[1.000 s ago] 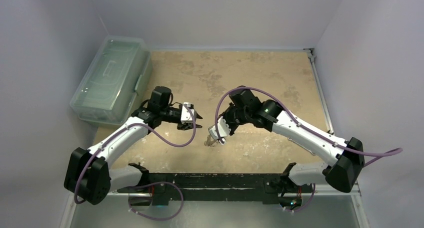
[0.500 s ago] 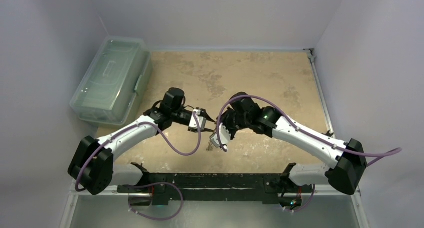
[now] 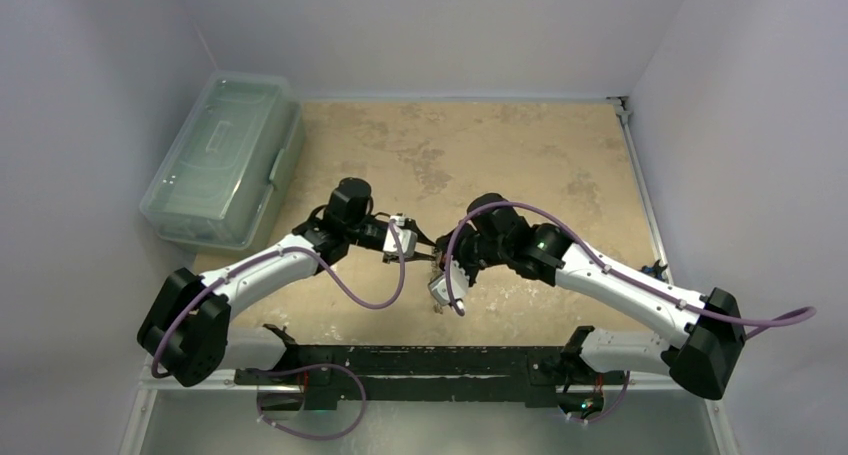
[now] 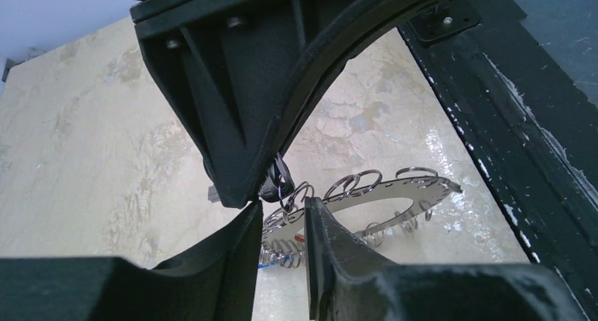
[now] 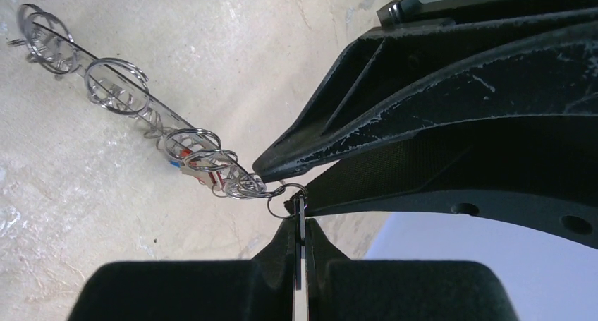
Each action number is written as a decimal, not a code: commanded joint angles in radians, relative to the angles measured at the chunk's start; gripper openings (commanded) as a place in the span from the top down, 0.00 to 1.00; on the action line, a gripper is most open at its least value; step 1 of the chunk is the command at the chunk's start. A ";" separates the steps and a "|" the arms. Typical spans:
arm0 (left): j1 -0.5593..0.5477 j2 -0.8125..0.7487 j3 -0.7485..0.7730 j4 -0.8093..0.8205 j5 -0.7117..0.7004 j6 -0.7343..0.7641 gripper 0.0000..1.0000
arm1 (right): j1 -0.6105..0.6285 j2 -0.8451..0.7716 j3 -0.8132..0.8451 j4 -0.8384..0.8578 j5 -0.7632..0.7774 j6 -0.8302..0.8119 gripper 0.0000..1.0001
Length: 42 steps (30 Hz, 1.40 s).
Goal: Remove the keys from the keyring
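The keyring (image 4: 395,194) is a flat silvery ring fringed with small split rings, and it hangs tilted well above the tabletop. My right gripper (image 5: 301,219) is shut on a thin black-headed key (image 4: 276,182). A small split ring (image 5: 282,201) links that key to the keyring (image 5: 120,88). My left gripper (image 4: 282,215) has its fingers on either side of the keyring's near rim with a narrow gap between them, and they are not pressing it. Red and blue key heads (image 5: 185,159) show under the ring. In the top view the left gripper (image 3: 420,248) and the right gripper (image 3: 441,293) meet at the table's near middle.
A clear lidded plastic box (image 3: 222,155) sits at the left back. A black rail (image 3: 430,360) runs along the near edge. The tan tabletop (image 3: 520,145) is walled in at the back and on both sides.
My left arm has swung right until its fingers reached the keyring, and its jaws have narrowed. The right gripper has shifted slightly nearer and lower, still holding the key.
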 commanded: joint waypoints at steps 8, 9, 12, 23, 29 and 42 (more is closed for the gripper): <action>-0.026 -0.024 -0.083 0.143 0.032 -0.114 1.00 | 0.004 -0.040 -0.005 0.103 0.002 0.021 1.00; -0.026 -0.030 -0.087 0.145 0.024 -0.118 1.00 | 0.004 -0.041 -0.006 0.111 0.001 0.029 1.00; -0.021 -0.063 -0.103 0.159 -0.023 -0.149 1.00 | 0.001 -0.053 -0.028 0.142 0.000 0.086 1.00; -0.010 -0.203 -0.210 0.381 -0.089 -0.344 1.00 | -0.095 -0.099 -0.172 0.197 -0.031 0.224 1.00; -0.009 -0.211 -0.228 0.430 -0.086 -0.353 1.00 | -0.098 -0.101 -0.200 0.257 -0.066 0.265 1.00; -0.069 -0.256 -0.248 0.359 -0.143 -0.173 1.00 | -0.097 -0.110 -0.288 0.451 -0.089 0.280 1.00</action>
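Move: The small ring joining the right hand's key to the keyring's end lies about 1 cm right of, 1 cm behind and 1 cm below the left hand. From that hand the held key is about 3 cm right, 1 cm back and level; the keyring plate's middle is roughly 7 cm back, 2 cm right and 4 cm below. The ring lies some 2 cm left of the right hand, 1 cm below, neither ahead nor back. Left dips, pinches the ring end, then pulls up-left about 3 cm; right keeps the key, sinking 2 cm. ##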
